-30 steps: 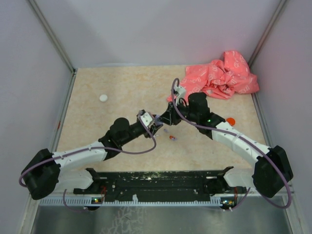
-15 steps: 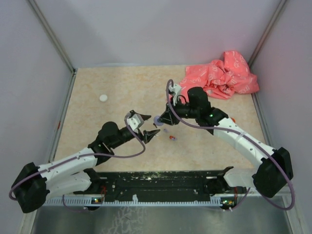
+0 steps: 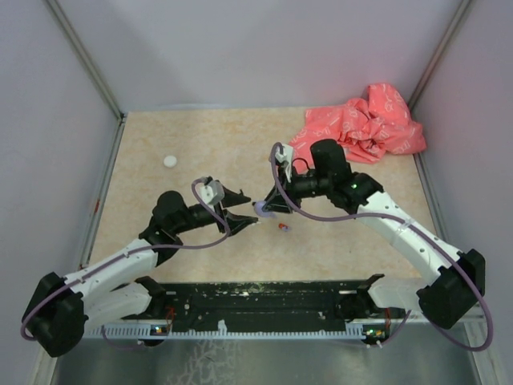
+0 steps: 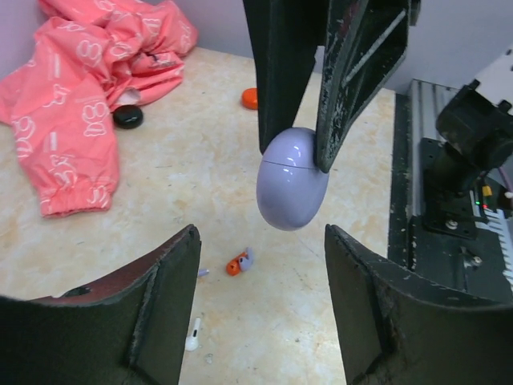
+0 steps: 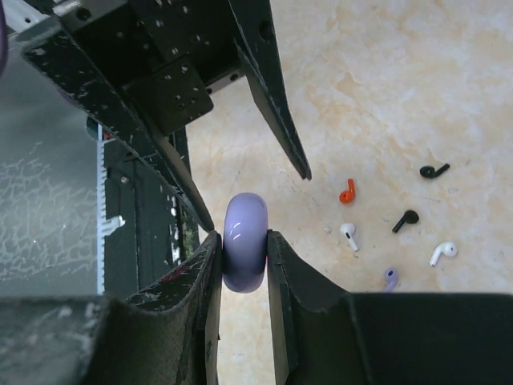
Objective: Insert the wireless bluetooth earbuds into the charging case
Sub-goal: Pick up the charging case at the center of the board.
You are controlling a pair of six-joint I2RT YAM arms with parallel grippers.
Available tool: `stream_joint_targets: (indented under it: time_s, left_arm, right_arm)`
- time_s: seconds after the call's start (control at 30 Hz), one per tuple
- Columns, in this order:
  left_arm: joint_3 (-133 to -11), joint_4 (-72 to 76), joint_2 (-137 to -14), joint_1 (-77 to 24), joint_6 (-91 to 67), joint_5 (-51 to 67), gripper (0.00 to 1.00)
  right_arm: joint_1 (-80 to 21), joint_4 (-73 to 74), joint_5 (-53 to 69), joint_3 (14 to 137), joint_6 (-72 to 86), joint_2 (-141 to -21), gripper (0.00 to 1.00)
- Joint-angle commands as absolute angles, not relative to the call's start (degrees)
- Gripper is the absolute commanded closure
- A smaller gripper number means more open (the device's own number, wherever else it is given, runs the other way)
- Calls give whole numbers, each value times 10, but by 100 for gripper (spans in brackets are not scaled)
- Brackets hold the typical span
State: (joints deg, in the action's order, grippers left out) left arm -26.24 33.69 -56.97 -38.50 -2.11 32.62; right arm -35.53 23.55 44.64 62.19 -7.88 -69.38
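The charging case (image 4: 292,180) is a closed lilac pebble held off the table, my right gripper (image 5: 243,235) shut on its flat sides. In the top view the case (image 3: 262,210) hangs mid-table. My left gripper (image 4: 262,237) stands open just short of it, nothing between its fingers (image 4: 164,301); from above, this gripper (image 3: 252,207) sits left of the case. Earbuds lie loose on the table below: a red one (image 5: 346,191), a white one (image 5: 348,235), a black one (image 5: 407,218), a purple one (image 5: 389,278) and others.
A crumpled pink cloth (image 3: 361,124) lies at the back right, with a black round piece (image 4: 128,116) and an orange disc (image 4: 250,98) near it. A white disc (image 3: 170,160) sits back left. A black rail (image 3: 256,301) runs along the near edge.
My left gripper has opened and drawn back to the left, away from the case. The right gripper has risen slightly, still holding the case.
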Motion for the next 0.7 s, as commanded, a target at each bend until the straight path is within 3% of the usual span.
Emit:
stream_joint_targets:
  time_s: [0.0, 0.67]
  left_arm:
    - [-288, 361, -586, -381, -53, 418, 35]
    - [-331, 341, -629, -378, -82, 518, 65]
  right_arm:
    - [-361, 250, 496, 663, -132, -675, 98]
    - [-416, 358, 459, 719, -218, -725, 98]
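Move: The charging case, held in the right fingertips, is about 4 cm to the left hand's right and 1 cm back, level in height. On the board some 20 cm below lie a white earbud, about 2 cm right and 1 cm back of the left hand, and a red-and-purple bud, roughly 9 cm right and 2 cm back. From the right hand the case's middle is about 2 cm left, level fore and aft, and 1 cm lower. The left hand, moving back and right some 4 cm, closes around the case the right hand draws back. ##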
